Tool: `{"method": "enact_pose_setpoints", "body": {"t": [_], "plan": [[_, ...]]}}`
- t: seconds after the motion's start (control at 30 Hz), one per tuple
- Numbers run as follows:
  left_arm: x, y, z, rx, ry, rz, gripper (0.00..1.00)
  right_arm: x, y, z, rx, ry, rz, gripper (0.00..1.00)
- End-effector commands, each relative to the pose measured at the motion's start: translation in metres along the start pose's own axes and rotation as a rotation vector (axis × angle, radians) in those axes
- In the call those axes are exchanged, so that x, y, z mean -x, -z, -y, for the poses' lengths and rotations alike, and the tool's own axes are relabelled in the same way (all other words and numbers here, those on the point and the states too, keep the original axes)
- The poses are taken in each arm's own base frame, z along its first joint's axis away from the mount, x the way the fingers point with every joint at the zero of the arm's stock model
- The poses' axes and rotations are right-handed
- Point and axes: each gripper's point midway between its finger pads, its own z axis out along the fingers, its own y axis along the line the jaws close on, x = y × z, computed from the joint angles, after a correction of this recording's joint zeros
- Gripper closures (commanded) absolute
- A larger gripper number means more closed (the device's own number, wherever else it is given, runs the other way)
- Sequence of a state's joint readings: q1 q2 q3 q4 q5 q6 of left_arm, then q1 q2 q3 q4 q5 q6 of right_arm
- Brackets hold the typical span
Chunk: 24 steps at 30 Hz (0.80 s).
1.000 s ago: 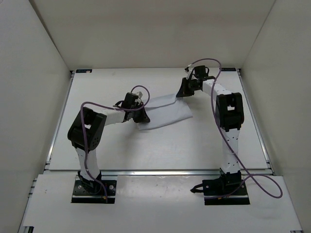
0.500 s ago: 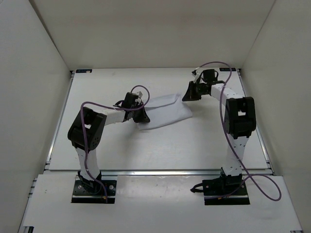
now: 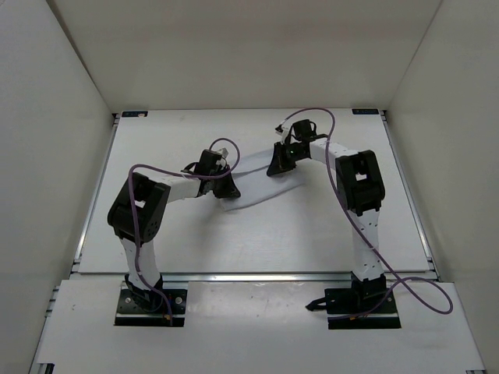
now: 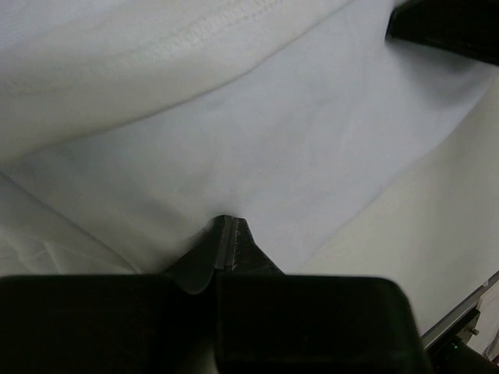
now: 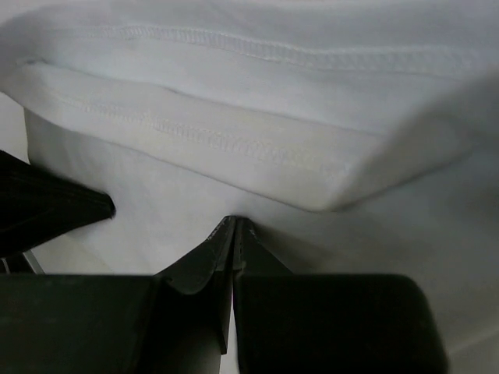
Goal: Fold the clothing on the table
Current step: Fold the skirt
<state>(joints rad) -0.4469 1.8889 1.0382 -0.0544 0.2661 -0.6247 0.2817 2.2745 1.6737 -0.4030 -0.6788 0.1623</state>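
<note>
The white clothing (image 3: 253, 187) lies on the table (image 3: 312, 234) between my two arms. My left gripper (image 3: 231, 189) is shut on its near-left edge; in the left wrist view the closed tips (image 4: 226, 220) pinch the clothing (image 4: 273, 140). My right gripper (image 3: 274, 167) is shut on the clothing's right side and rests on top of it. The right wrist view has its closed tips (image 5: 235, 220) under a doubled, stitched hem of the clothing (image 5: 257, 93). Each wrist view also catches the other gripper: the right one (image 4: 444, 27) and the left one (image 5: 54, 210).
White walls (image 3: 54, 156) close in the table on three sides. A metal rail (image 3: 257, 275) runs along the near edge and down both sides. Purple cables (image 3: 421, 292) loop off both arms.
My right gripper has swung left toward the left gripper, moving over the clothing, whose right side stays where it lay. The left arm has stayed put.
</note>
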Motion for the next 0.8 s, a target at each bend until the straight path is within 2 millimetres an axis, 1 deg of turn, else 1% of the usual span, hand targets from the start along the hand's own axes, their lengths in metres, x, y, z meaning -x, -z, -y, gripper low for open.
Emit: {"method": "enact_pose_setpoints", "body": {"t": [0.0,0.03,0.07,0.1,0.13,0.17,0.2,0.23,0.27,0.3,0.33,0.4,0.43,0.47,0.5,0.53,0.57,0.63,0.67,0.7,0.77], "plan": [[-0.023,0.009,-0.018,0.058,0.007,-0.057,1.0,0.017,-0.01,0.01,-0.005,0.007,0.037,1.0],[-0.025,0.01,-0.018,0.054,0.013,-0.066,1.0,0.022,-0.012,0.01,-0.008,-0.001,0.049,1.0],[-0.027,0.01,-0.02,0.062,0.016,-0.069,1.0,0.025,-0.014,0.014,-0.01,-0.001,0.063,1.0],[-0.031,0.011,-0.025,0.076,0.016,-0.079,1.0,0.035,-0.012,0.015,-0.007,-0.001,0.095,1.0],[-0.03,0.012,-0.027,0.078,0.022,-0.078,1.0,0.044,-0.009,0.014,0.002,-0.009,0.12,1.0],[-0.035,0.011,-0.028,0.087,0.012,-0.09,1.0,0.05,-0.01,0.018,0.001,-0.015,0.143,1.0],[-0.041,0.011,-0.03,0.097,0.007,-0.103,1.0,0.06,-0.009,0.018,0.015,-0.012,0.169,1.0],[-0.041,0.01,-0.027,0.095,-0.005,-0.106,1.0,0.072,-0.006,0.017,0.018,-0.014,0.197,1.0],[-0.049,0.009,-0.029,0.104,-0.01,-0.126,1.0,0.072,-0.01,0.017,0.032,-0.022,0.196,1.0],[-0.05,0.009,-0.03,0.114,-0.008,-0.136,1.0,0.091,-0.006,0.013,0.047,-0.008,0.238,1.0],[-0.051,0.007,-0.03,0.113,-0.007,-0.139,1.0,0.096,-0.011,0.014,0.056,-0.014,0.244,1.0],[-0.06,0.006,-0.03,0.111,-0.011,-0.171,1.0,0.1,-0.021,0.017,0.072,-0.028,0.239,1.0],[-0.058,0.008,-0.031,0.111,-0.006,-0.172,1.0,0.111,-0.021,0.01,0.09,-0.026,0.256,1.0],[-0.062,0.006,-0.033,0.117,-0.004,-0.183,1.0,0.109,-0.029,0.013,0.093,-0.031,0.246,1.0],[-0.064,0.007,-0.034,0.128,-0.004,-0.191,1.0,0.11,-0.035,0.013,0.097,-0.026,0.245,1.0],[-0.065,0.008,-0.032,0.12,-0.009,-0.196,1.0,0.116,-0.038,0.004,0.117,-0.02,0.257,1.0],[-0.066,0.009,-0.036,0.129,-0.006,-0.195,1.0,0.116,-0.041,0.009,0.121,-0.033,0.256,1.0],[-0.068,0.013,-0.035,0.127,0.001,-0.202,1.0,0.123,-0.039,0.007,0.142,-0.042,0.273,1.0],[-0.07,0.012,-0.038,0.134,-0.001,-0.206,1.0,0.129,-0.036,-0.003,0.154,-0.027,0.284,1.0],[-0.069,0.014,-0.038,0.137,-0.001,-0.2,1.0,0.131,-0.034,-0.004,0.157,-0.029,0.287,1.0],[-0.07,0.018,-0.04,0.135,0.004,-0.198,1.0,0.145,-0.016,-0.011,0.146,0.007,0.315,1.0]]}}
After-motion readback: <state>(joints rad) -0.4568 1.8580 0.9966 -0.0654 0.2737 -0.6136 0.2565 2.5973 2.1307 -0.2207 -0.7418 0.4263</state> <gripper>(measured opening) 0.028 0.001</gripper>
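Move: The skirt's right-hand far end lies some 8 cm straight ahead of the right hand and a couple of centimetres lower. From that hand, the near right corner is about 4 cm back and 10 cm to the right. From the left hand, which is at the skirt's left end, that far end is about 15 cm ahead and 11 cm to the right; the near left corner is 5 cm back and 3 cm left. Sweeping forward about 11 cm and some 3 cm left, the right hand takes its shut fingertips from the middle of the skirt to its far end, still against the cloth, while the fingers tilt some 15 degrees flatter. The left hand keeps its fingers shut on the left end and eases back about 1.5 cm. ##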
